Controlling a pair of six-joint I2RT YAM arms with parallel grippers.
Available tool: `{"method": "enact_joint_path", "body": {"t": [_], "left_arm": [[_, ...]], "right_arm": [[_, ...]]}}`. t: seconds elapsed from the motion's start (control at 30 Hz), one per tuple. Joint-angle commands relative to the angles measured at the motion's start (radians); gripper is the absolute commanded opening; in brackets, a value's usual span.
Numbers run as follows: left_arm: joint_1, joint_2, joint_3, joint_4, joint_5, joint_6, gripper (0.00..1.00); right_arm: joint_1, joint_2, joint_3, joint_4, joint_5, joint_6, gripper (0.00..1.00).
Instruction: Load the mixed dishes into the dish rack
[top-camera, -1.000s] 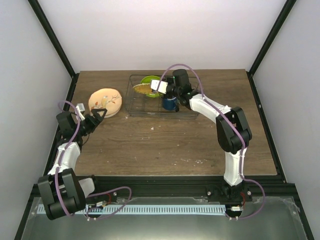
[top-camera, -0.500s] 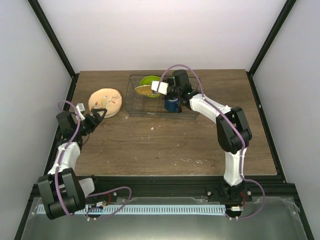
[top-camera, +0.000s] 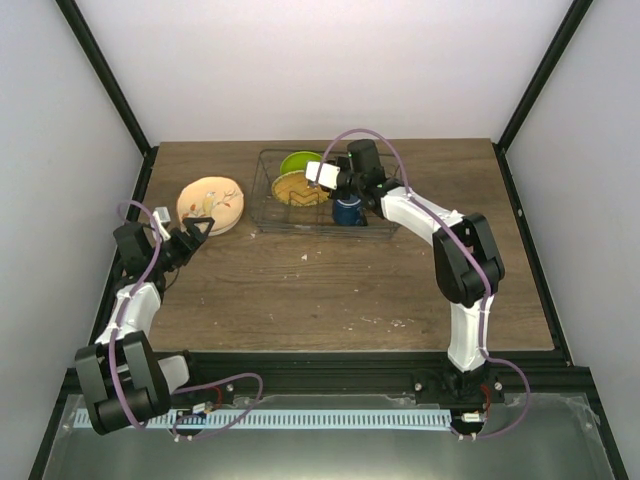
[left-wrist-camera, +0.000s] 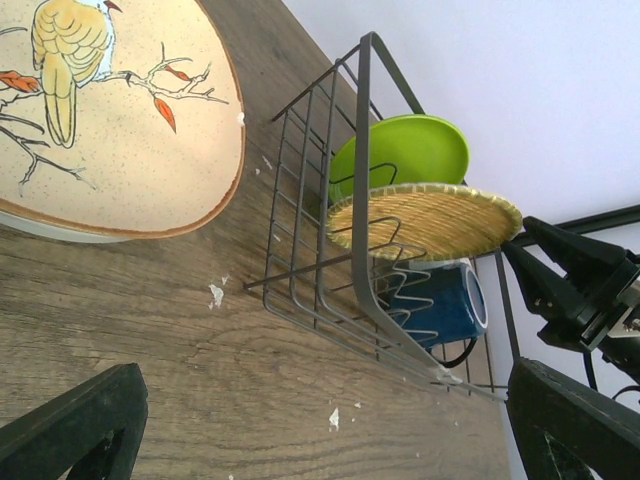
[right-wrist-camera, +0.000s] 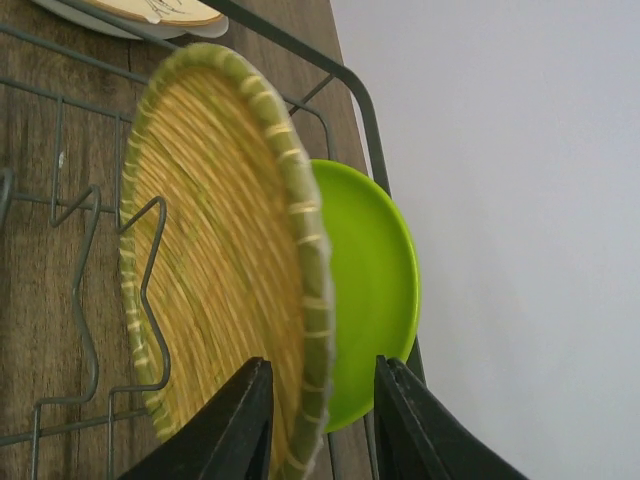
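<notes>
The dish rack (top-camera: 268, 218) is a dark wire basket at the table's back. A lime-green plate (top-camera: 297, 159) stands on edge at its far end. The tan woven-look plate (top-camera: 298, 187) leans in front of it among the wire dividers (right-wrist-camera: 85, 300). A dark blue mug (top-camera: 347, 211) lies in the rack on its right. My right gripper (right-wrist-camera: 325, 420) is open, with the tan plate's rim (right-wrist-camera: 305, 300) loose between its fingers and the green plate (right-wrist-camera: 370, 290) behind. The beige bird-patterned plate (top-camera: 211, 203) lies on the table left of the rack. My left gripper (top-camera: 200, 228) hangs open just near of it, holding nothing.
In the left wrist view, the rack's near corner (left-wrist-camera: 358, 200) stands close to the beige plate (left-wrist-camera: 110, 110), and small white flecks (left-wrist-camera: 333, 418) dot the wood. Black frame posts rise at the table's back corners.
The right jaws have parted from the tan plate's rim, and the plate has tipped to lean more face-up in the rack. The left arm has not moved.
</notes>
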Motion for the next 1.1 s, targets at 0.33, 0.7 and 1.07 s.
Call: {"method": "enact_joint_path", "body": {"t": [0.33,0.7,1.07], "left_arm": [[-0.004,0.021,0.012,0.034,0.005,0.002,1.0],[-0.004,0.248,0.224,-0.142,-0.302,0.105,1.0],[-0.002,0.487,0.524,-0.29,-0.581,0.148,1.0]], "right_arm": [[0.011,0.005,0.017,-0.038,0.017,0.024,0.42],[0.038,-0.287,-0.193,0.099,0.122,0.255,0.72],[0.215,-0.501,-0.426,0.07,0.311,0.684,0.69]]}}
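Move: The right hand's fingers straddle the right edge of the yellow basket-weave plate in the rack, its middle about 7 cm left, level ahead and 4 cm lower. The green plate is 6 cm left and 4 cm farther out, the blue mug 6 cm back and 3 cm right. The bird plate lies some 30 cm left of the right hand and 4 cm nearer the base; from the left hand it is about 8 cm straight ahead and 10 cm below. The right fingers, still around the basket-weave plate's edge, sink about a centimetre and open wide, then come free as the hand draws back and up some 12 cm, over the mug, rolling its left side up about 25 degrees. The open left hand waits, then swings forward and left, roughly 13 cm in all and slightly down, to beside the bird plate's left rim, turning counter-clockwise and tipping down. ##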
